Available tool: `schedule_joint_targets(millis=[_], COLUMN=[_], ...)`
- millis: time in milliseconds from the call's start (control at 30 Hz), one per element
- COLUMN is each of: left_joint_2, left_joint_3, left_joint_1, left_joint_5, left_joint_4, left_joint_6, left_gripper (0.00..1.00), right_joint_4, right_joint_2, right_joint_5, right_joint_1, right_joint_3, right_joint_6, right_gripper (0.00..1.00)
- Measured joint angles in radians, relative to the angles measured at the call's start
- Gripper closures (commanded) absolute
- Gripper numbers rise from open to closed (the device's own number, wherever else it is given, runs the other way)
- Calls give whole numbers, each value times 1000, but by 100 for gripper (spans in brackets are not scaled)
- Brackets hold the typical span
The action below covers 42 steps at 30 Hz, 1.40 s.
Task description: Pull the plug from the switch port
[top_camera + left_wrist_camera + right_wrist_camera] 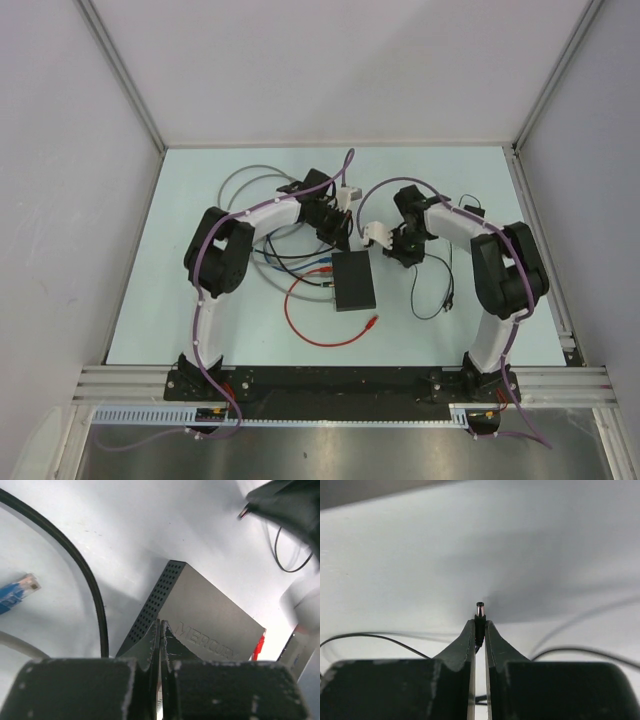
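Observation:
The switch [355, 282] is a flat black box lying mid-table; in the left wrist view its lid [215, 617] reads MERCURY and its side is perforated. My left gripper [335, 235] [161, 624] is shut with nothing between its fingers, its tips over the switch's back corner. The plug [480, 610], a small black barrel with a metal tip, is pinched in my right gripper [479, 625] [405, 250]. It is held clear of the switch, to its right, above the table. Its thin black cable [440, 292] trails down to the table.
A red cable [320, 338] with a red plug [372, 322] loops in front of the switch. A blue network plug [17, 591] and a thick black cable [95, 600] lie left of it. A grey cable loop [240, 182] lies at the back left.

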Motion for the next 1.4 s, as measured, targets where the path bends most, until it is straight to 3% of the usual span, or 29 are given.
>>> schedule_joint_targets(millis=[400, 700, 767, 800, 833, 867, 900, 933, 967, 1067, 1133, 1300, 1400], left_joint_2=[-12, -116, -148, -158, -167, -173, -175, -177, -177, -184, -199, -296, -381], left_joint_3=[28, -6, -24, -30, -37, -43, -48, -52, -55, -70, -78, -98, -150], left_joint_1=[4, 48, 68, 75, 83, 91, 97, 103, 106, 110, 114, 130, 146], left_joint_5=[-61, -55, -55, -56, -57, -58, -58, -61, -63, -113, -147, -195, -193], left_joint_4=[-38, -52, -53, -54, -55, -55, -55, -57, -60, -67, -75, -86, -80], left_joint_6=[28, 26, 26, 26, 26, 26, 28, 34, 35, 34, 38, 56, 83], left_gripper=[100, 97, 97, 96, 94, 87, 76, 61, 38, 13, 10, 13, 24], right_joint_4=[80, 159, 181, 191, 198, 201, 196, 184, 166, 63, -12, -101, -95], right_joint_2=[-100, -126, -126, -125, -124, -122, -120, -119, -117, -119, -138, -294, -361], right_joint_5=[46, 287, 330, 348, 359, 362, 359, 348, 333, 277, 239, 71, -50], right_joint_1=[-278, -424, -441, -451, -457, -462, -469, -472, -470, -422, -350, -72, -10], right_joint_3=[-3, -4, -4, -4, -4, -4, -3, 0, 6, 63, 111, 153, 153], right_joint_6=[250, 461, 500, 515, 526, 542, 552, 563, 581, 640, 663, 705, 734], right_gripper=[100, 100, 90, 75, 69, 63, 48, 26, 1, 0, 0, 1, 7])
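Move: The right hand holds the black power plug, already out of the switch. The power adapter lies about 15 cm to its right and 12 cm farther out; the two-pronged mains plug is some 9 cm right and 9 cm back, and the switch roughly 13 cm left and 4 cm back, all slightly lower. The left hand's shut fingertips stand at the switch's far edge, its middle about 8 cm back and 2 cm right; the adapter lies some 30 cm right and 9 cm ahead. Keeping its pinch on the power plug, the right hand swings it about 21 cm to the right, a little forward and up, past the mains plug towards the adapter's side, turning some 60 degrees clockwise. There it opens wide and lets go, then sweeps back left and up, empty. The left fingertips come free of the switch's far edge and draw off left and up by roughly 10 cm each, opening. ##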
